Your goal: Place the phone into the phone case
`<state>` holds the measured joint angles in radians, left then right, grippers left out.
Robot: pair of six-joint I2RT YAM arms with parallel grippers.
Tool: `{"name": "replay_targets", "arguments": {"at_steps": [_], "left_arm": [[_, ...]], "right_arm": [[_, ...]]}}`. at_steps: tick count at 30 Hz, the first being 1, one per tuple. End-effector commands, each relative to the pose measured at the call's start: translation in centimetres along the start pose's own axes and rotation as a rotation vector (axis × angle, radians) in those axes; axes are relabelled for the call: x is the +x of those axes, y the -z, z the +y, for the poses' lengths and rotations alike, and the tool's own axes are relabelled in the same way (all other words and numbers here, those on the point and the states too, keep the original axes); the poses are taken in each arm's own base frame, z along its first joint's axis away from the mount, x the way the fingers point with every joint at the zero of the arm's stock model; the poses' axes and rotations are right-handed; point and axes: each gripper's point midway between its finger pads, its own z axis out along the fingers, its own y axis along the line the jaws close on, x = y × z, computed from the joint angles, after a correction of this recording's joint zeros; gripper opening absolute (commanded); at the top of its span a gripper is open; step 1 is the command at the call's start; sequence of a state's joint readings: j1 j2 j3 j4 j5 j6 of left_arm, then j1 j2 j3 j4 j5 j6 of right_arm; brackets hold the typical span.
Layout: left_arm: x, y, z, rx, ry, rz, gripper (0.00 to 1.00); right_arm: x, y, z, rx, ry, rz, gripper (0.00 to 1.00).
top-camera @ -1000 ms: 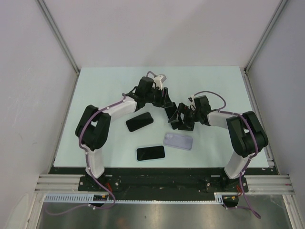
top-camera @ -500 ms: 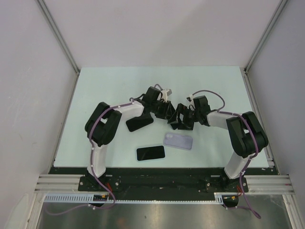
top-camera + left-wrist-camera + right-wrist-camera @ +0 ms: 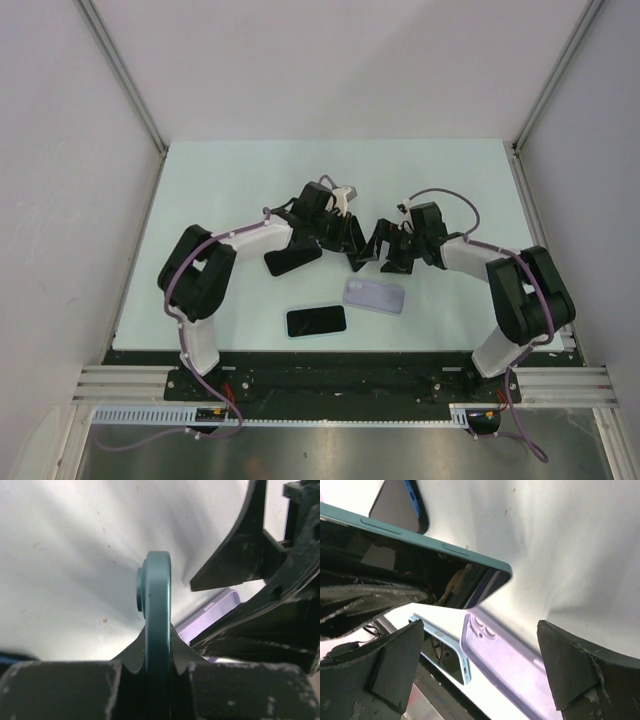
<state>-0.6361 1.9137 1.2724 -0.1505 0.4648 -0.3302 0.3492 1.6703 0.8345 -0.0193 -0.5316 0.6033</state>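
My left gripper (image 3: pixel 157 636) is shut on a teal-edged phone (image 3: pixel 158 595), held on edge with its camera bump facing left. From the right wrist, the same phone (image 3: pixel 435 550) shows a dark screen and side buttons. A lilac phone case (image 3: pixel 515 667) lies flat on the table below it, its hollow side facing up. In the top view the case (image 3: pixel 374 295) sits just in front of both grippers. My right gripper (image 3: pixel 480 627) stands wide open over the case, holding nothing. In the top view the left gripper (image 3: pixel 350 241) and right gripper (image 3: pixel 385 247) nearly touch.
A dark phone (image 3: pixel 291 258) lies flat under the left forearm. Another phone with a pale blue rim (image 3: pixel 316 321) rests near the front edge, left of the case. The pale table (image 3: pixel 220 180) is walled on three sides.
The left gripper came nearer, toward the right gripper, and its jaws narrowed onto the teal phone. The right gripper stayed open and shifted slightly.
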Motion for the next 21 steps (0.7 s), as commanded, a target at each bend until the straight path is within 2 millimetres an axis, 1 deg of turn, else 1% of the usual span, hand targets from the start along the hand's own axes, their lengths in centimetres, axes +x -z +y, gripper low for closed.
{"name": "replay_targets", "arguments": {"at_steps": [1,3,4,5,6,7,8,9,10,11,12,13,14,15,16,17,18,19,20,21], "left_arm": [[-3.8,5.2,-3.1,-0.009,-0.104,-0.168,0.0],[-4.3,6.7,-3.6,-0.022,-0.108,-0.208,0.0],[-4.4,8.1,-4.3,-0.02,-0.117,-0.237,0.0],[-4.7,9.2,-4.7,-0.025,-0.114,-0.264,0.0],[-4.9,10.1,-5.1,-0.022,-0.116,-0.286,0.0],[-5.1,11.9,-6.2,-0.012,-0.128,-0.329,0.0],[-5.2,12.9,-6.6,-0.013,-0.123,-0.357,0.0],[-5.2,13.8,-6.9,-0.007,-0.123,-0.377,0.0],[-5.0,15.7,-8.0,0.012,-0.135,-0.42,0.0],[-5.0,16.5,-8.5,0.032,-0.123,-0.444,0.0],[-4.7,17.4,-9.2,0.055,-0.123,-0.465,0.0],[-3.5,17.6,-9.1,0.064,-0.107,-0.464,0.0],[-3.9,19.7,-10.7,0.114,-0.106,-0.534,0.0],[-3.4,20.3,-11.1,0.137,-0.098,-0.549,0.0],[-2.1,20.0,-10.6,0.146,-0.08,-0.551,0.0],[-2.5,22.6,-12.4,0.213,-0.085,-0.647,0.0],[-2.1,23.2,-12.5,0.231,-0.075,-0.675,0.0],[-0.9,23.1,-11.8,0.228,-0.05,-0.688,0.0],[-0.9,24.0,-12.2,0.255,-0.018,-0.728,0.0],[-0.6,25.9,-12.9,0.286,-0.021,-0.786,0.0]], "right_arm": [[-1.7,4.1,3.1,-0.045,0.079,-0.125,1.0],[-1.6,5.5,4.2,-0.078,0.097,-0.157,1.0],[-1.6,6.2,4.9,-0.097,0.099,-0.173,1.0],[-1.5,7.6,6.2,-0.142,0.124,-0.208,1.0],[-1.4,8.3,6.7,-0.161,0.131,-0.225,1.0],[-1.3,9.1,7.4,-0.186,0.128,-0.24,1.0],[-1.5,10.4,8.9,-0.247,0.163,-0.277,1.0],[-1.1,10.8,9.0,-0.271,0.159,-0.28,1.0],[-0.8,11.5,10.3,-0.342,0.172,-0.282,1.0],[-0.5,12.3,11.5,-0.397,0.191,-0.288,1.0],[0.2,12.3,11.7,-0.433,0.191,-0.27,1.0],[0.6,13.0,13.1,-0.505,0.228,-0.27,1.0],[0.9,13.2,13.8,-0.539,0.21,-0.26,1.0],[1.7,13.2,14.5,-0.566,0.223,-0.241,1.0],[2.0,13.2,14.9,-0.584,0.231,-0.243,1.0],[2.3,13.2,15.3,-0.593,0.24,-0.239,1.0],[2.7,13.2,15.8,-0.607,0.257,-0.237,1.0],[3.5,13.3,16.7,-0.631,0.279,-0.228,1.0],[3.9,13.4,17.2,-0.649,0.295,-0.224,1.0],[4.3,13.5,17.8,-0.665,0.305,-0.219,1.0]]}}
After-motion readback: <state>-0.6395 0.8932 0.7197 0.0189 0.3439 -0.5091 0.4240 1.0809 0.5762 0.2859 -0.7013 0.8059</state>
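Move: The lavender phone case, lying empty, is some 12 cm back and 6 cm to the right of the left hand, which already holds the teal-edged phone a few centimetres above the table. From that hand the black phone lies about 14 cm left and 1 cm back, the cased phone 18 cm back and 8 cm left. From the open right hand, the lavender case is about 12 cm back and 1 cm left, the held phone roughly 5 cm left and 1 cm farther out. Lifting the teal-edged phone in its unchanged pinch, the left hand rises nearly 20 cm and swings back and left by about 10 cm each, its fingers tipping up towards level. The right hand, still wide open and empty, also climbs, first nearly straight up and then mostly back, levelling its fingers too; both hands end farther above the lavender case and wider apart. ##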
